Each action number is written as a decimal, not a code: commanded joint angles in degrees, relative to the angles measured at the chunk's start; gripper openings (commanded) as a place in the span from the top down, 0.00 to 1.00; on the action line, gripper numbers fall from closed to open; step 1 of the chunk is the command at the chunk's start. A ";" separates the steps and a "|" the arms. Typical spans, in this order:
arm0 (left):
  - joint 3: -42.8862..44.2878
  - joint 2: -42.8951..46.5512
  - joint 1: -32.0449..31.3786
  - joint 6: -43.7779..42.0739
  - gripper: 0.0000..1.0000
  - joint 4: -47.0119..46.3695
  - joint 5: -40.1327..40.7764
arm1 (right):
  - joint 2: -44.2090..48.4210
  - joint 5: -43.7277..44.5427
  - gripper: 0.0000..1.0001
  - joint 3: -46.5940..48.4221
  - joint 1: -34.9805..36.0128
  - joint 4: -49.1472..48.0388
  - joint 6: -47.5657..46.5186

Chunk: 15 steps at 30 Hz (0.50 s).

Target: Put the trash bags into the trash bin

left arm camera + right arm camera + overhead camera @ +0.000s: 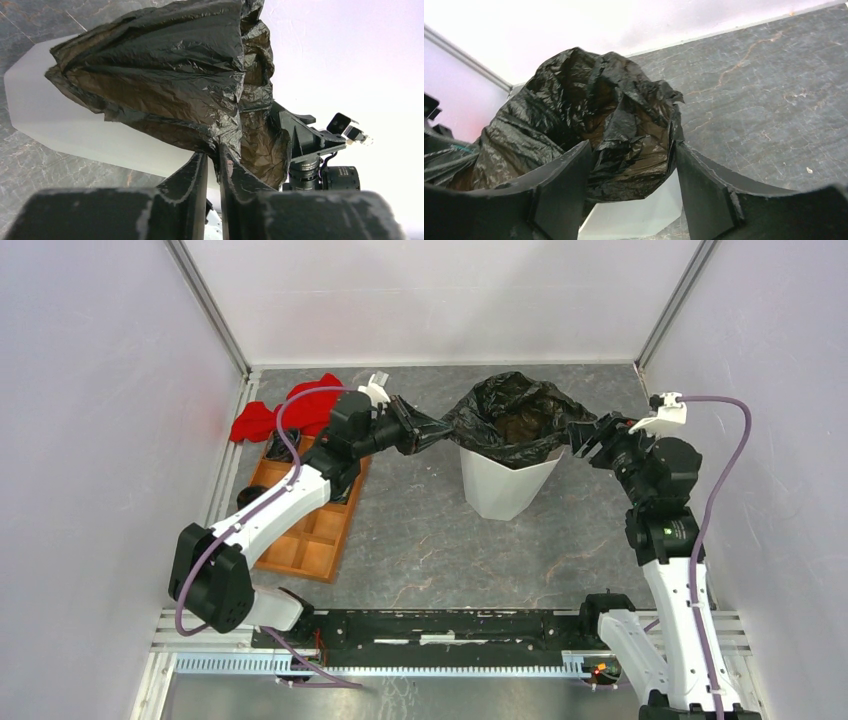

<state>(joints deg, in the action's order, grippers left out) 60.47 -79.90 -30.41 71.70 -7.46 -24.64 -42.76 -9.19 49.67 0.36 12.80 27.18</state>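
Note:
A glossy black trash bag [510, 412] sits in the mouth of the white faceted trash bin [503, 488], its rim spread over the bin's top. My left gripper [412, 430] is shut on the bag's left edge and stretches it out to the left. In the left wrist view the film [165, 75] is pinched between the fingers of my left gripper [214, 155], with the bin [60, 120] behind. My right gripper [590, 435] is at the bag's right edge. In the right wrist view it [633, 150] stands wide open, with the bag [589, 110] and the bin [639, 215] between its fingers.
An orange compartment tray [310, 520] lies left of the bin, under my left arm. A red cloth [285, 415] lies at the tray's far end. White walls enclose the grey table on three sides. My right arm's wrist [320, 165] shows beyond the bag.

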 commanded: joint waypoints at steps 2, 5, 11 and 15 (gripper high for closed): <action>2.54 0.34 -1.58 -2.64 0.85 -2.24 -2.08 | 1.41 -5.46 0.21 2.67 0.02 1.17 -4.58; 2.69 1.06 -2.42 -3.95 0.92 -1.00 -2.30 | 1.60 -5.55 0.13 5.47 0.02 5.84 -7.53; 2.70 0.65 -3.91 -7.23 0.98 0.94 -5.25 | 4.25 -4.36 0.02 5.35 0.07 8.03 -7.57; 1.68 0.80 -4.33 -7.62 0.98 0.97 -6.19 | 2.88 -8.86 0.02 7.02 0.05 7.94 -5.07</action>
<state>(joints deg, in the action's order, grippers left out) 60.90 -79.88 -34.26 67.92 -6.22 -27.88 -39.00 -13.96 53.01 0.36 20.97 20.93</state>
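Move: The trash bag's left corner is already between the left hand's nearly shut fingertips, at their height. The bag mouth's middle lies about 12 cm to that hand's right and 1 cm ahead, some 3 cm lower; the trash bin stands beneath it, 12 cm right, level ahead, its middle 17 cm down. From the right hand the bag mouth is roughly 10 cm left and 3 cm ahead, 3 cm lower; the bin is 10 cm left, 2 cm ahead, 18 cm down. The bag's left corner is pinched as the left fingers close fully, then drawn back and to the right, about 4 cm in all, along the near-left side of the bin, while the hand turns slightly clockwise. The right hand backs off some 3 cm, rising and edging left by about 1 cm each, and spreads its fingers from part-open to wide beside the bag's right edge. ##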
